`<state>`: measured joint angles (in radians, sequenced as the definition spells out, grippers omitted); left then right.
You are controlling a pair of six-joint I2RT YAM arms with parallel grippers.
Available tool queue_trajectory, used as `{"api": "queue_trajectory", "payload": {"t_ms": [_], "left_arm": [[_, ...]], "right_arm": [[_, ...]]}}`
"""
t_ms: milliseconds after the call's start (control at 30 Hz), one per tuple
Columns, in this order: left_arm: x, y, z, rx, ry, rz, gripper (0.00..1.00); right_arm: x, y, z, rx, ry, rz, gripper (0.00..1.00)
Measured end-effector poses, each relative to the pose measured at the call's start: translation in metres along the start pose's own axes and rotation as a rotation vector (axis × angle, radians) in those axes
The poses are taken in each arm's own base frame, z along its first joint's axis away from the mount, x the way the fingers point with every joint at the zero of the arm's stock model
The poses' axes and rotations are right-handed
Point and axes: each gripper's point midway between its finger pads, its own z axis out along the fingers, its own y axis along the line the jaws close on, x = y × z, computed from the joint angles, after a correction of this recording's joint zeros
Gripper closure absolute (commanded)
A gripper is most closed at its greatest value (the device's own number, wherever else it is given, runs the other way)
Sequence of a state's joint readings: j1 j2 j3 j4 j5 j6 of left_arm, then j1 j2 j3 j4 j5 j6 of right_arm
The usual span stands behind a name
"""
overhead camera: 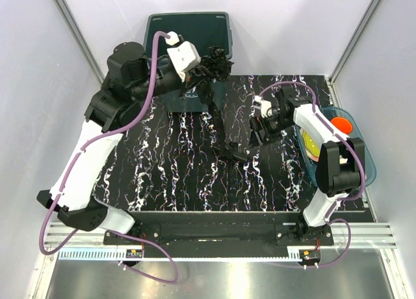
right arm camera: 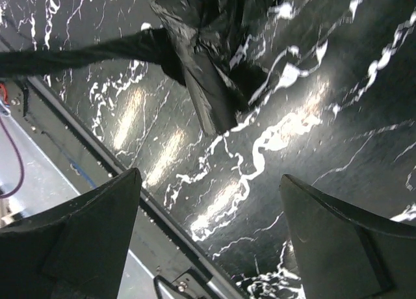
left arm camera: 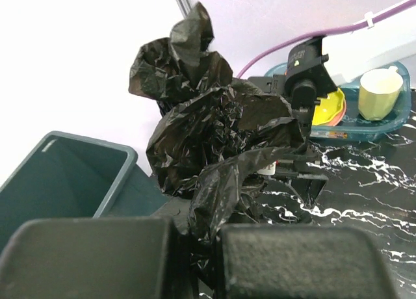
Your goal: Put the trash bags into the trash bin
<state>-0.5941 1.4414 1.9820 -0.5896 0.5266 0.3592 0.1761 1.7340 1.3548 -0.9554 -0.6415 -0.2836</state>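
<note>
The dark green trash bin [overhead camera: 166, 36] stands at the back of the table; its rim and inside also show in the left wrist view [left arm camera: 71, 175]. My left gripper [overhead camera: 207, 71] is shut on the black trash bag [overhead camera: 218, 60] beside the bin's right front corner. In the left wrist view the bunched bag [left arm camera: 214, 149] rises from between my left gripper's [left arm camera: 205, 247] pads. The bag's tail hangs down to the table [overhead camera: 229, 146]. My right gripper [overhead camera: 255, 135] is open and empty, just right of the tail; the tail [right arm camera: 201, 78] lies beyond my right gripper [right arm camera: 208, 195].
A shallow blue tray [overhead camera: 369, 157] at the right table edge holds a yellow cup [left arm camera: 380, 91] and orange and yellow dishes. The black white-veined marble tabletop [overhead camera: 169, 169] spans the middle. White walls and metal posts enclose the table.
</note>
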Motion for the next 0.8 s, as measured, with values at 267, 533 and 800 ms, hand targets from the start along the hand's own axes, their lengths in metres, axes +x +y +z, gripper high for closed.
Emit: {"api": "queue_trajectory", "payload": {"t_ms": [267, 533, 800], "left_arm": [[-0.041, 0.005, -0.049, -0.120, -0.060, 0.087, 1.00], [-0.096, 0.004, -0.106, -0.240, -0.186, 0.182, 1.00], [-0.089, 0.039, -0.144, -0.502, -0.136, 0.227, 1.00]], "right_arm": [[-0.014, 0.019, 0.029, 0.029, 0.031, -0.139, 0.02], [-0.033, 0.013, 0.072, 0.076, 0.077, -0.194, 0.03], [-0.054, 0.006, 0.100, 0.255, 0.060, -0.300, 0.03]]}}
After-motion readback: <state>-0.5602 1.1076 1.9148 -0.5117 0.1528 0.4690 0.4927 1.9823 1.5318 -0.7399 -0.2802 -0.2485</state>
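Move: The left gripper, high up, already grips the bunched top of the black trash bag. The trash bin stands some 20 cm ahead of this hand and 4 cm to its left, its middle about 35 cm lower. The bag's tail trails about 10 cm to the right, 2 cm back, some 46 cm below. From the open right gripper that tail lies roughly 8 cm left, 4 cm back and 8 cm down; the bin is about 20 cm ahead and 21 cm left. Keep the bag's top pinched and swing the left gripper left about 13 cm and up some 10, drawing back from the bin before easing slightly forward at the end; tip its fingers upward and turn them counter-clockwise towards straight ahead. Meanwhile bring the open right gripper left, forward and down, about 11 cm in all, towards the bin's foot, touching nothing. ##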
